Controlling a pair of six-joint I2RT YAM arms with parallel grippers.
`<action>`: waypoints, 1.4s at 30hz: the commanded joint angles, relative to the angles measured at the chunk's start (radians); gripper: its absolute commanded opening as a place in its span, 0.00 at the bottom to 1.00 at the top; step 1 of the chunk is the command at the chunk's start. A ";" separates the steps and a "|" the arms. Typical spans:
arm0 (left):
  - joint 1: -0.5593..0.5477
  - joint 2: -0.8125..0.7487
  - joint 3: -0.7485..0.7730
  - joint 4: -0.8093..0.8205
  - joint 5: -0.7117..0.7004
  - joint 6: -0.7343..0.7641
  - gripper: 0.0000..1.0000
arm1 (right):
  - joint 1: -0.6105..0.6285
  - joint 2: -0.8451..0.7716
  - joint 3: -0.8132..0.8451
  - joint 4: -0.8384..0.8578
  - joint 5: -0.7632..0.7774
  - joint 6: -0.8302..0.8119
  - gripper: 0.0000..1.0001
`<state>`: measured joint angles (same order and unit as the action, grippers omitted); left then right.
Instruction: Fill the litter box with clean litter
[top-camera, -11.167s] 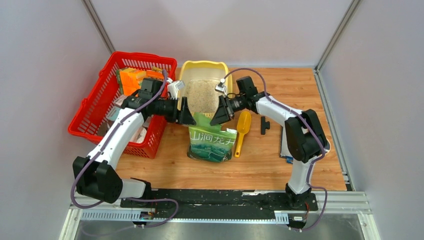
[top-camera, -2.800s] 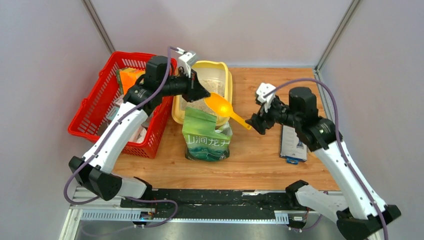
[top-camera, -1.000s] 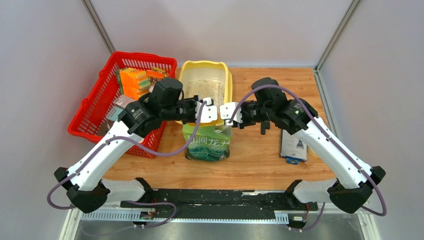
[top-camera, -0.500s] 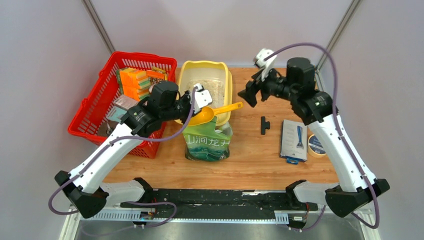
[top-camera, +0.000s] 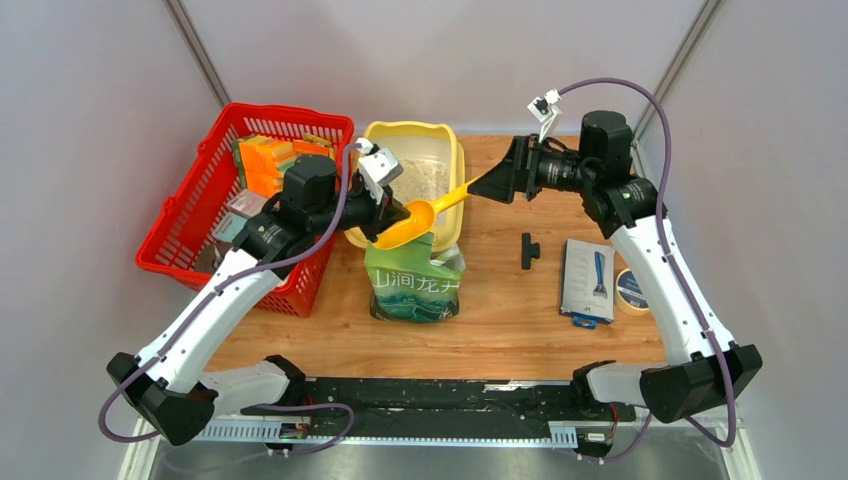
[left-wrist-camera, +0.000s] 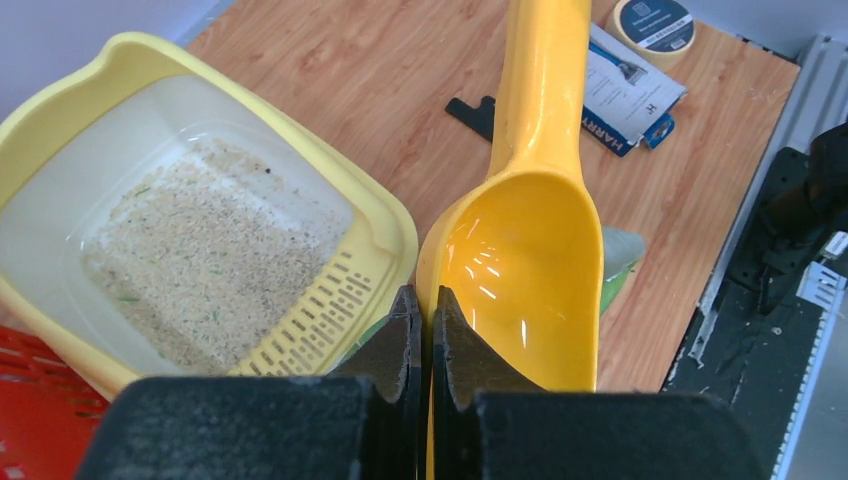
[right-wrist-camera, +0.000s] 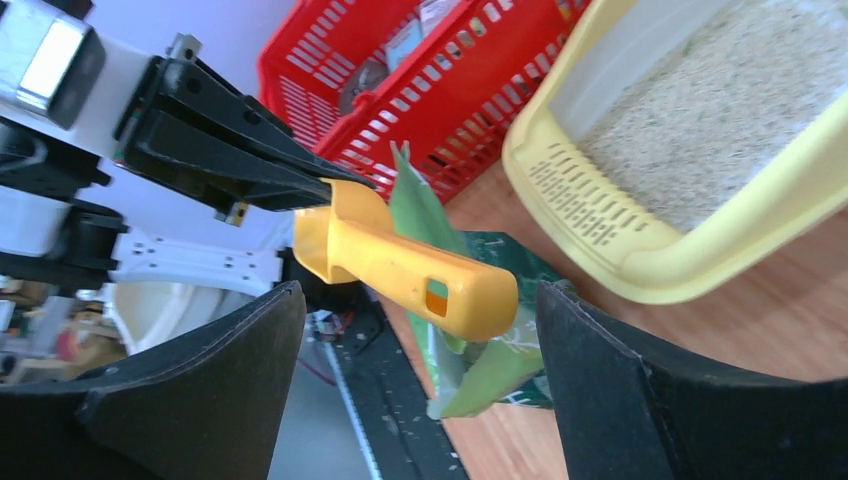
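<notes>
The pale yellow litter box sits at the back centre, its floor partly covered with beige clean litter. In front of it stands the green pouch, top open. My left gripper is shut on the side rim of an empty yellow scoop, held above the pouch mouth. In the left wrist view the jaws pinch the scoop wall beside the litter box. My right gripper is open at the handle's tip. Its fingers flank the scoop handle without touching it.
A red mesh basket full of packages stands left of the litter box. On the wooden table to the right lie a small black tool, a blister pack and a tape roll.
The left gripper has closed on the scoop and carried it up and back over the pouch. The right gripper has opened wide and risen to the handle's end.
</notes>
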<state>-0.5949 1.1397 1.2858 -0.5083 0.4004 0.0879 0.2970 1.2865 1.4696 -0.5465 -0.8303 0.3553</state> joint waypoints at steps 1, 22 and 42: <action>0.004 -0.006 0.007 0.093 0.060 -0.074 0.00 | -0.009 -0.003 -0.029 0.153 -0.142 0.189 0.86; -0.002 0.110 0.102 0.157 0.101 0.013 0.00 | -0.004 0.040 -0.054 0.307 -0.197 0.353 0.57; -0.043 0.160 0.116 0.111 0.031 0.196 0.00 | -0.006 -0.003 -0.104 0.301 -0.240 0.309 0.51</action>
<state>-0.6323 1.2926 1.3956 -0.4007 0.4610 0.2226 0.2802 1.3277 1.3624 -0.2867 -1.0058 0.6792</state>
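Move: The scoop, its bowl rim already pinched by the left hand, has its handle's middle about 4 cm left of the right hand's open fingers and 1 cm back, nearly at their height. Those fingers, where the left hand is taking the scoop, are about 13 cm right and 4 cm ahead of the left hand. The bag stands below the left hand, 6 cm back and 2 cm right; the litter box lies 12 cm ahead of it, well below. The scoop is fed handle-first between the right hand's fingers by the left hand, which keeps its pinch on the bowl rim and travels about 5 cm right and forward, rising a little. The right hand eases 2 cm left to meet it, turns some 15 degrees so its fingertips lift, and closes from wide open to about half, its fingers straddling the handle. ##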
